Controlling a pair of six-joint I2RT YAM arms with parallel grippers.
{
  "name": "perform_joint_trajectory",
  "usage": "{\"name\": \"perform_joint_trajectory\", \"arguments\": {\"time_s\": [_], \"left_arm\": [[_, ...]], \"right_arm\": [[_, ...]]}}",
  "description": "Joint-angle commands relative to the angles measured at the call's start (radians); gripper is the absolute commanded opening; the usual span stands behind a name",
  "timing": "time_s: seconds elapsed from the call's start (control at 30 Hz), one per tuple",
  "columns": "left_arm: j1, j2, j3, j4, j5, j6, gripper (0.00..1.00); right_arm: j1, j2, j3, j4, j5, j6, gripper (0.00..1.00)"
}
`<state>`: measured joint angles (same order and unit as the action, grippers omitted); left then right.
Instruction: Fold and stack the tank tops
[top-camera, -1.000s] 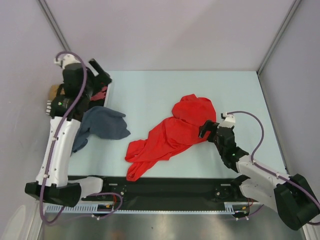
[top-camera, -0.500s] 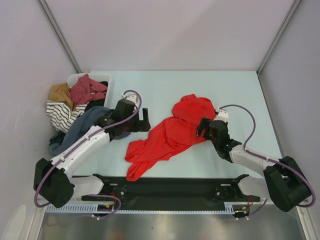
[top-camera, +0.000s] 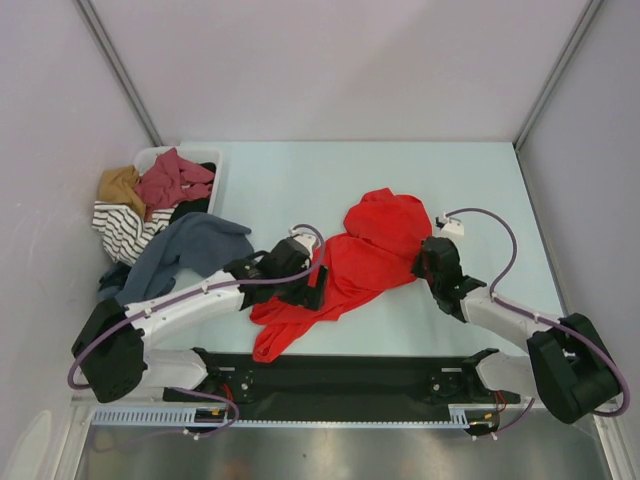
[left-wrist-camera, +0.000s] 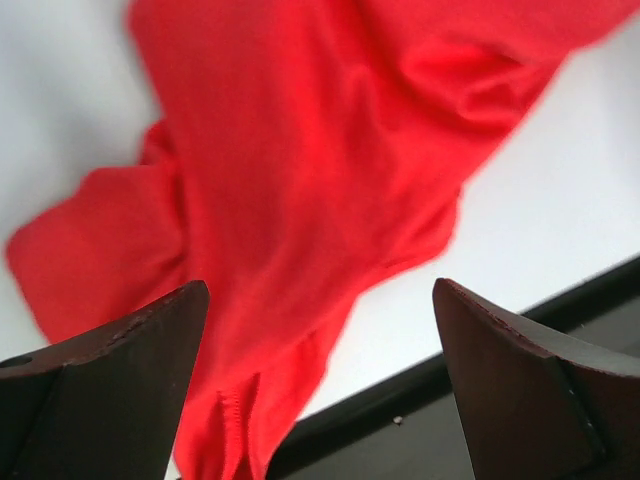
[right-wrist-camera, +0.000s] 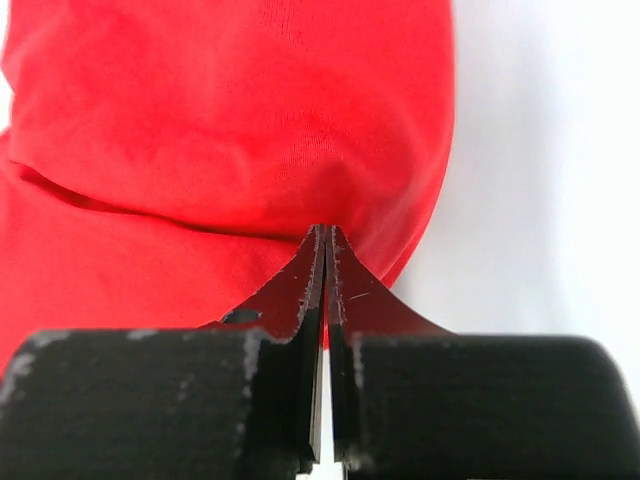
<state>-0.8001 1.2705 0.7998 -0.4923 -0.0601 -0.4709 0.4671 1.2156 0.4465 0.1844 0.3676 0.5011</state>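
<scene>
The red tank top (top-camera: 350, 265) lies crumpled across the middle of the table, running from upper right to lower left. My left gripper (top-camera: 312, 286) hovers over its lower left part, open, with red cloth (left-wrist-camera: 290, 200) below and between the two fingers (left-wrist-camera: 110, 380). My right gripper (top-camera: 428, 260) sits low at the top's right edge. Its jaws (right-wrist-camera: 325, 232) are shut, just above the rim of the red fabric (right-wrist-camera: 230, 120). The smaller blue tank top (top-camera: 195, 250) lies spread on the left, in front of the basket.
A white basket (top-camera: 150, 156) at the back left holds maroon (top-camera: 172, 180), mustard and striped clothes (top-camera: 120, 228), spilling over its side. A black strip (top-camera: 340, 368) runs along the table's near edge, close to the red top's lower tail.
My left arm swung down from the basket to the red top's lower left, leaving the blue top by the basket. My right gripper closed above the red top's right edge.
</scene>
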Motion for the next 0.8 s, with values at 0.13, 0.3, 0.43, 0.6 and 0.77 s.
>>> {"name": "perform_joint_trajectory", "arguments": {"time_s": [0.13,0.3,0.43,0.6,0.77], "left_arm": [[-0.166,0.039,0.108,0.015,-0.049,-0.038,1.00],[-0.224,0.153,0.173,-0.006,-0.081,-0.014,0.94],[-0.258,0.236,0.199,0.012,-0.057,0.003,0.78],[-0.280,0.361,0.257,0.011,-0.060,0.006,0.69],[-0.277,0.458,0.311,-0.031,-0.151,-0.008,0.39]], "right_arm": [[-0.005,-0.123,-0.032,0.029,0.056,0.008,0.00],[-0.007,-0.119,-0.025,0.018,0.060,0.008,0.16],[-0.008,-0.120,-0.028,0.021,0.038,0.002,0.64],[-0.012,-0.116,-0.028,0.027,0.024,0.005,0.64],[-0.013,-0.119,-0.028,0.024,0.017,0.005,0.64]]}}
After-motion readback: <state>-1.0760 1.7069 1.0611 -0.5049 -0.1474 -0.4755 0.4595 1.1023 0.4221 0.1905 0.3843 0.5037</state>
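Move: Back about 3 cm and some 9 cm to the right of the left hand, about 6 cm below it, lies the near edge of the red tank top. The garment's middle is roughly 12 cm ahead and 7 cm right of that hand, its loose tail about 10 cm back and 8 cm left. From the right hand, that near edge lies roughly 13 cm back and 17 cm left; the garment's right-hand edge is practically under its shut fingertips, some 2 cm lower. Sweeping about 9 cm to the right and a little back, the left hand first rises slightly, then sinks to about 5 cm below its starting height onto the red tank top's near edge. It turns some 15 degrees clockwise and its fingers close past halfway around the edge. The right hand lifts about 3 cm off the garment's right edge, then opens well over half and waits above it. ##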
